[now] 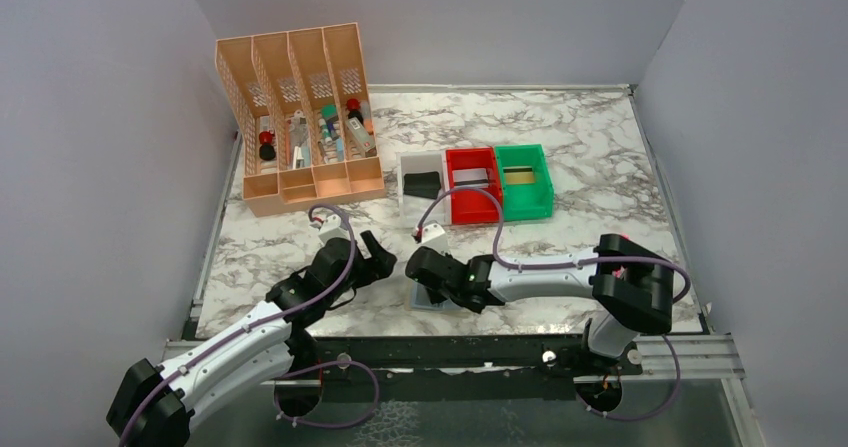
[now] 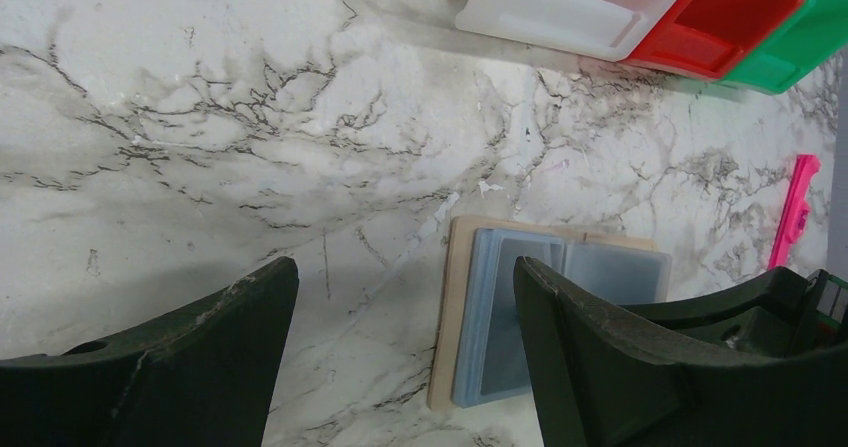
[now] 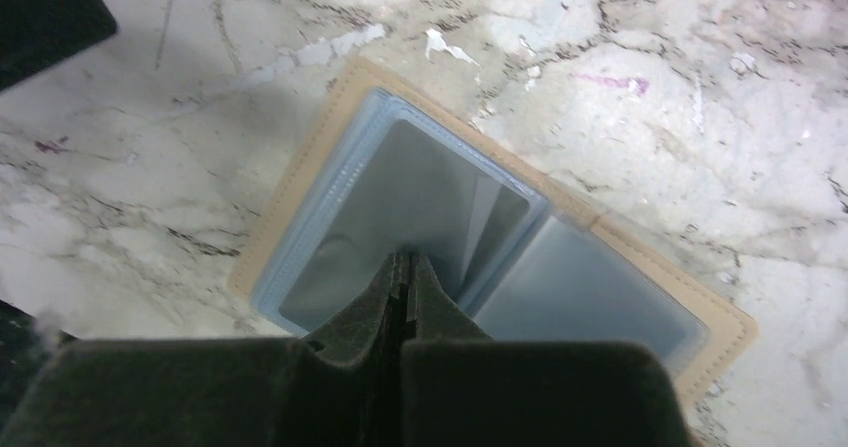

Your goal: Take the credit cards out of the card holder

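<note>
The tan card holder (image 3: 300,182) lies open on the marble, its pale blue-grey pockets facing up. It also shows in the top view (image 1: 424,305) and the left wrist view (image 2: 490,317). A silvery grey credit card (image 3: 400,192) sits in its left pocket. My right gripper (image 3: 405,257) is shut, its tips pressed onto the near part of that pocket (image 1: 432,289). Whether a card edge is pinched between them I cannot make out. My left gripper (image 2: 405,267) hovers open just left of the holder (image 1: 380,257), with bare marble between its fingers. A black card (image 1: 422,183) lies in the white bin.
White (image 1: 420,167), red (image 1: 473,207) and green (image 1: 525,205) bins stand in a row behind the holder. A tall orange desk organiser (image 1: 300,117) with small items is at the back left. A pink stick (image 2: 795,212) lies right of the holder.
</note>
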You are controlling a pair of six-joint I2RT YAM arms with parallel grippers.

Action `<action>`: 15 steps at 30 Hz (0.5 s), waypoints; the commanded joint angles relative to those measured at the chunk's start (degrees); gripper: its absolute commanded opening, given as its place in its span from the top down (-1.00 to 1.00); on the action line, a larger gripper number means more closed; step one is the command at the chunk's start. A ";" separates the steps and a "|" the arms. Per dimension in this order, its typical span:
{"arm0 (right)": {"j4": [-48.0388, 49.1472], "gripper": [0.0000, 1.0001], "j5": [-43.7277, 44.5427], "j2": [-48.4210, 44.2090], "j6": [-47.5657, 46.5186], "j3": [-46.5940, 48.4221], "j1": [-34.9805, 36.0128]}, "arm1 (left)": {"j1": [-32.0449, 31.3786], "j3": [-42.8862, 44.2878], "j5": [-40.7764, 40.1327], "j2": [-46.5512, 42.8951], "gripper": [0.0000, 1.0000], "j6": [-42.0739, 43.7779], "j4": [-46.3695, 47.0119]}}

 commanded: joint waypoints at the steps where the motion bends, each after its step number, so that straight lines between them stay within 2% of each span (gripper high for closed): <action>1: -5.15 0.93 1.18 -2.76 -1.58 -1.10 -0.11 | 0.27 -0.82 1.90 -0.60 -0.65 -0.21 2.51; 4: -7.65 0.58 1.96 -2.87 -1.00 0.48 -0.12 | 0.27 -0.91 2.09 -0.88 -0.65 -0.15 2.55; 6: -7.23 0.24 1.79 -2.55 -1.85 0.50 -0.08 | 0.27 -0.90 2.25 -0.95 -0.66 -0.04 2.57; 7: -6.60 0.15 1.27 -2.22 -2.40 0.49 -0.11 | 0.27 -0.96 2.46 -1.01 -0.68 0.00 2.64; 12: -5.26 0.04 -0.75 0.63 -2.88 2.07 -0.11 | 0.27 -1.19 3.37 -1.89 -0.72 0.55 3.06; 15: -5.60 0.04 -1.13 2.61 -3.14 3.44 -0.11 | 0.27 -0.72 3.30 -2.17 -0.73 0.69 2.14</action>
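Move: The credit card in the card holder's left-hand pocket lies practically under the right fingertips, only about 1 cm below them; the empty-looking right pocket is some 7 cm to the right. The white tray stands about 21 cm ahead and 1 cm to the left, the red tray about 21 cm ahead and 9 cm to the right. From the left hand the card lies roughly 4 cm back, 8 cm to the right and 5 cm below. Across the card's pocket, the right hand sweeps about 2 cm to the right at an even height, towards the seam between the two pockets, then eases back left by roughly half a centimetre. On the way its shut, empty fingers open to about half, ending low over the pocket with one tip near the seam; whether they touch the plastic can't be seen. ##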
